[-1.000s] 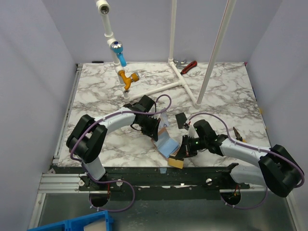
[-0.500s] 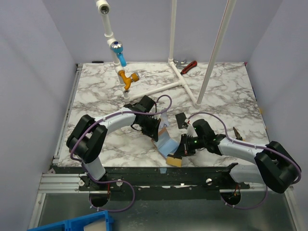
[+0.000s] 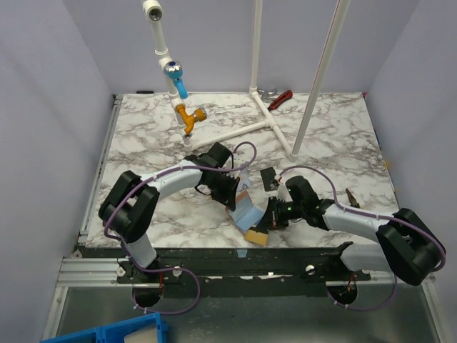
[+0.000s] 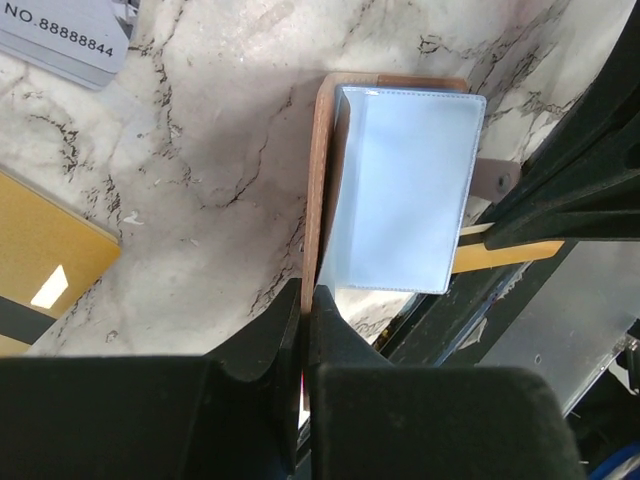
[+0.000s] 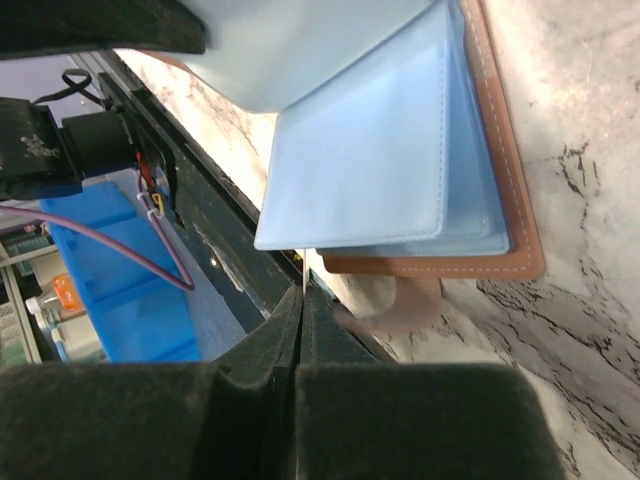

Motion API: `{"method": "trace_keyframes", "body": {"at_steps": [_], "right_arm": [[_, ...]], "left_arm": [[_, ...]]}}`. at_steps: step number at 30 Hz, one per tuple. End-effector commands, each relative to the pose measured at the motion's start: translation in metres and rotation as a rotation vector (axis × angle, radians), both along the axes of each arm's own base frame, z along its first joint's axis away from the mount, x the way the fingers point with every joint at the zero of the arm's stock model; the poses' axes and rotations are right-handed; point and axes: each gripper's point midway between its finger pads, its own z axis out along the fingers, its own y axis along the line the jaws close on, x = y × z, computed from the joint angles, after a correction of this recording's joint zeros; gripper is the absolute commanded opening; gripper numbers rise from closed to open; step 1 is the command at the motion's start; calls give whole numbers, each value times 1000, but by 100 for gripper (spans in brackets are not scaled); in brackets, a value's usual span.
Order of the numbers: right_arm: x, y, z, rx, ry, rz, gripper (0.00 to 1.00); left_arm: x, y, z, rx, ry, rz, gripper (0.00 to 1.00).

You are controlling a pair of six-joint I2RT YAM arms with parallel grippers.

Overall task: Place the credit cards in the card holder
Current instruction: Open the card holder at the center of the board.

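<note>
The card holder (image 3: 246,213) lies open near the table's front edge, its tan cover (image 4: 316,180) under light-blue sleeves (image 4: 405,190). My left gripper (image 4: 305,300) is shut on the cover's edge, just behind the holder in the top view (image 3: 230,196). My right gripper (image 3: 264,225) is shut on a thin gold card (image 3: 257,237), seen edge-on (image 5: 303,285) right at the sleeves' open end (image 5: 370,170). In the left wrist view, this card (image 4: 505,255) pokes out beside the holder. A silvery-grey card (image 4: 70,35) and a gold card with a dark stripe (image 4: 40,260) lie flat on the marble.
A white pipe frame (image 3: 275,125) with orange (image 3: 190,116) and blue (image 3: 176,75) fittings stands at the back. Red-handled pliers (image 3: 280,98) lie at the far edge. The table's front rail (image 3: 235,261) runs just below the holder, and a blue bin (image 5: 110,270) sits below it.
My right gripper has moved slightly toward the back with the gold card, closer to the holder's open sleeves. The left gripper keeps its hold in the same place.
</note>
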Motion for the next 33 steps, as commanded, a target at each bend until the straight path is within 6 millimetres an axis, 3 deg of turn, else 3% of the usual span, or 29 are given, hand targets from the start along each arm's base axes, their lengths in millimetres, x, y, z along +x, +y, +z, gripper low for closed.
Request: {"method": "trace_keyframes", "body": {"at_steps": [1,3,8,22,27,33], "right_arm": [[27,11,19,49,-78,-63,1],[36,14,24,51,-104,-80,1],[45,20,17,33,-95,-74,1],[50,27,8,43,-83,-58,1],[48,29,-4,48,-53,-54,1],[47,28,-9,44,-39,-50,1]], "left_arm": [[-7,-6,12,-46,-2,-35,10],[-8,-7,13,-54,0,-34,22],[-9,-10,19,-87,-1,-30,40],[3,-4,33,-156,22,19,45],[3,-8,41,-203,51,9,44],[12,-8,28,-155,63,17,43]]}}
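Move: My left fingers already pinch the card holder's tan cover. The blue sleeve leaf beside it is centred about 5 cm to their right, 3 cm back and 2 cm lower. The silver cards lie some 9 cm ahead and 3 cm right of that hand, on the board. From my right hand, which still grips a gold card, the blue leaf is about 4 cm ahead and 4 cm left, slightly below. The black card lies some 15 cm ahead and 2 cm right. With the gold card as a blade, my right hand sweeps about 5 cm forward and left, rising a little and then sinking some 3 cm, wedging the card between the standing blue leaf and the lower sleeves. Meanwhile my left fingers open to nearly half, releasing the cover, and rise nearly 3 cm as they tilt slightly outward to the right. ##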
